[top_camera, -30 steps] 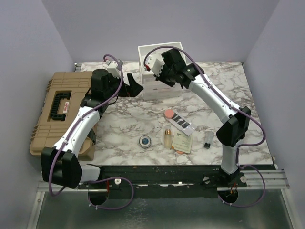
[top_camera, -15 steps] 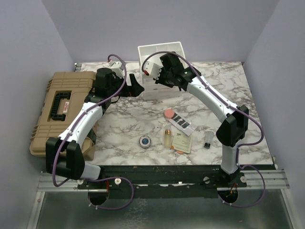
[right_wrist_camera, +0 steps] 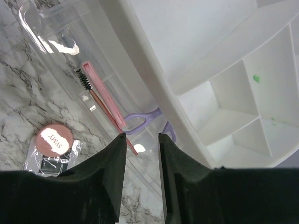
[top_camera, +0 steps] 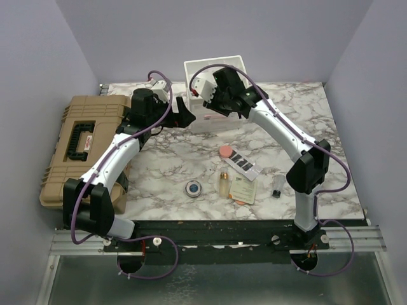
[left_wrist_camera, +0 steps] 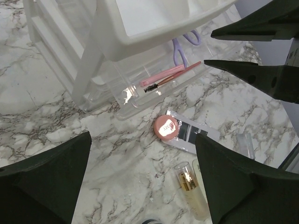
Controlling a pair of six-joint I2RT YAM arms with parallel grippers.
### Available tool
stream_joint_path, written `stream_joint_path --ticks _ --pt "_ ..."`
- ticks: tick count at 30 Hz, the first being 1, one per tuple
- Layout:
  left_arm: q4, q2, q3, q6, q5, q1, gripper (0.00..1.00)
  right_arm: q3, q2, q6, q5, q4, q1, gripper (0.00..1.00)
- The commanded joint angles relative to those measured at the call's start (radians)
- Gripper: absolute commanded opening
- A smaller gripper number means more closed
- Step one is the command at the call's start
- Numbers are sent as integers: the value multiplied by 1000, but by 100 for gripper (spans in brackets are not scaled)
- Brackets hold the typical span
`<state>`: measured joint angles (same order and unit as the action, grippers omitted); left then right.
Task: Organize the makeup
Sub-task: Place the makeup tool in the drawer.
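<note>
The makeup lies loose on the marble table: pink round puff [top_camera: 224, 151], black strip palette [top_camera: 243, 164], amber bottle [top_camera: 223, 183], blue compact [top_camera: 193, 188], cream sachet [top_camera: 243, 189], dark vial [top_camera: 278, 185]. My left gripper [top_camera: 186, 113] is wide open and empty, hovering left of the white organizer [top_camera: 215, 70]. Its view [left_wrist_camera: 142, 135] shows the puff [left_wrist_camera: 166, 128], palette [left_wrist_camera: 191, 135] and bottle [left_wrist_camera: 190, 189] below. My right gripper [top_camera: 213, 107] hovers at the organizer's clear pulled-out drawer [right_wrist_camera: 107, 93], jaws a little apart [right_wrist_camera: 142, 135], nothing between them.
The drawer [left_wrist_camera: 154, 88] holds a pink brush [left_wrist_camera: 161, 80] and purple scissors [left_wrist_camera: 180, 49]. A big tan hard case [top_camera: 79, 146] fills the table's left side. My right fingers [left_wrist_camera: 261, 56] show close beside the left gripper.
My left arm has reached farther back and right, bringing its gripper closer to the organizer. My right gripper has shifted slightly left at the organizer's front.
</note>
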<state>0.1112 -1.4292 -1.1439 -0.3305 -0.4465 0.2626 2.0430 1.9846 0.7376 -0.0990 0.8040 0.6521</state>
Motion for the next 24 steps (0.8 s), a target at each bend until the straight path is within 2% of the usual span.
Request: stream_joint_path --ticks 1,4,10,15,17,20,24 --pt "6 -11 -34 -8 -4 17 94 11 -48 -124 24 0 -1 39" --pt "6 -15 -31 -14 24 32 92 -74 -144 -243 88 -61 10 41" --pt "-18 -19 -10 -46 111 56 90 -483 -429 -464 152 -418 17 46" --pt "-84 14 22 -88 200 60 89 -783 -600 -745 161 -675 17 51" --pt "-149 40 50 -136 231 61 89 -888 -640 -889 96 -773 17 51" --pt "-269 74 98 -214 280 60 90 -985 -665 -1185 -69 -836 14 58" --pt "-410 58 102 -304 376 60 93 -1091 -662 -1361 -84 -992 14 60"
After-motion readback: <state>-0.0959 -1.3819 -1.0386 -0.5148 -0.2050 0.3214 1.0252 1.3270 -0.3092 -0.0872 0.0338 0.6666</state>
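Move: The pink makeup tool already lies free in the drawer, about 2 cm left of the right hand and 7 below it, level with it in reach. On the table some 17 cm below, the pink compact is about 8 cm back and 2 right, the swatch card 12 back and 9 right, and the gold-capped bottle 20 back and 3 right. The compact lies some 13 cm right, 2 back and 17 below the left hand. Draw the empty right gripper back about 10 cm, away from the drawer and towards the space over the pink compact, arching up almost 5 cm and then sinking to its starting height. Roll its left side up some 60 degrees, swing it clockwise, bring the fingers nearer level and open them further. Turn the left hand slightly counter-clockwise, easing it forward and up. ##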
